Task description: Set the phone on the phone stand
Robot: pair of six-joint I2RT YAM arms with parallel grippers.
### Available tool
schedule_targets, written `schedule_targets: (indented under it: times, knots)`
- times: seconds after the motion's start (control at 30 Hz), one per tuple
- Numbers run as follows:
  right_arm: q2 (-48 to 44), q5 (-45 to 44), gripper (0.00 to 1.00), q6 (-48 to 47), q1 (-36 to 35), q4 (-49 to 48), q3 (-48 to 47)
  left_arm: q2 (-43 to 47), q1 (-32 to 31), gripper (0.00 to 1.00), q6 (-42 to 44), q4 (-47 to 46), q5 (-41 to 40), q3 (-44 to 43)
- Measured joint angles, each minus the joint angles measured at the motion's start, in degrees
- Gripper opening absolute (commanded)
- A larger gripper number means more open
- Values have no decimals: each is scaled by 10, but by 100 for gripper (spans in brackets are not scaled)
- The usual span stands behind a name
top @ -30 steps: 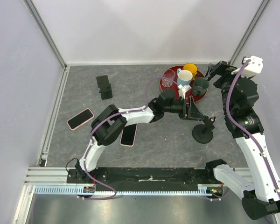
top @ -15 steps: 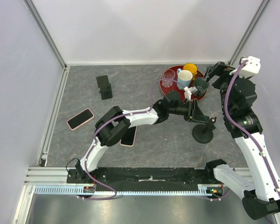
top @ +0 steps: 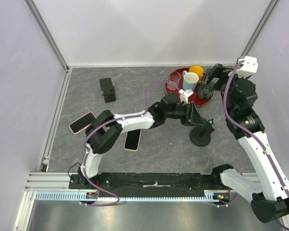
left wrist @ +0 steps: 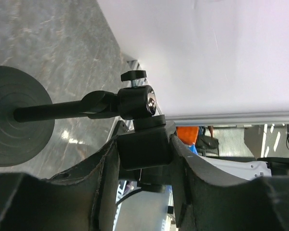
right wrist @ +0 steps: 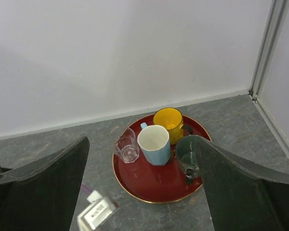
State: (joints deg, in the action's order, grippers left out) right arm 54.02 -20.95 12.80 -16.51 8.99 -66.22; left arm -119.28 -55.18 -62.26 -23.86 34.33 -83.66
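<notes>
The phone stand, black with a round base (top: 201,138) and a jointed head, stands right of the table's middle. My left gripper (top: 194,118) reaches across and is shut on its head. In the left wrist view the gripper (left wrist: 144,144) clamps the stand's square block, with the ball joint (left wrist: 137,101) and base disc (left wrist: 14,120) beyond. A phone in a pink case (top: 82,122) lies at the left. A second phone (top: 132,139) lies partly under the left arm. My right gripper (top: 209,83) hovers open over the tray, its jaws (right wrist: 144,192) wide with nothing between them.
A red tray (right wrist: 154,180) at the back right carries a yellow cup (right wrist: 167,120), a white and blue cup (right wrist: 154,142), a clear glass (right wrist: 127,147) and a dark green mug (right wrist: 188,151). A small black holder (top: 107,89) stands at the back left. Walls enclose three sides.
My left gripper has closed on the stand's head and the stand has slid a little to the left. The right arm has shifted left, over the tray.
</notes>
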Motion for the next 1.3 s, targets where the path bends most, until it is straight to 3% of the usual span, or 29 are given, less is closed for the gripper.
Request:
schedule_targets:
  times: [0.3,0.6,0.83,1.3]
  knots:
    - [117,112,98,-7,-4,-25,-6,162,98,2,17,59,-31,143]
    - [253,186,98,-23,-84,-32,-35,252,224,2,27,57,-41,250]
    - [307,202,98,-40,-129,-47,-65,253,290,2,27,44,-33,254]
    - [323,203,98,-60,-133,-56,-71,223,378,2,9,-24,-35,212]
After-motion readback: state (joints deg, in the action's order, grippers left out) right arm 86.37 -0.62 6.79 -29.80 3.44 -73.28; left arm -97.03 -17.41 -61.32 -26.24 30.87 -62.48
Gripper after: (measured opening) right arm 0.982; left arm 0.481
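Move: The left gripper already grips the head of the round-based phone stand, whose middle is about 7 cm below it; the clear spot to carry it to is about 21 cm ahead and 28 cm left. From that hand, the red tray's centre is roughly 31 cm ahead and 4 cm left, the clear glass 34 cm ahead and 14 cm left. From the right hand, the stand is some 11 cm back, 1 cm left and 28 cm below. Keep the left gripper pinched on the head of the phone stand and swing it left and forward, roughly 35 cm in all and slightly higher by the end, turning some 40 degrees counter-clockwise, to the clear area left of the tray. Bring the open right gripper forward and down, then mostly left, turning counter-clockwise and tipping its fingers down; stop it close to the stand's right side without touching. ##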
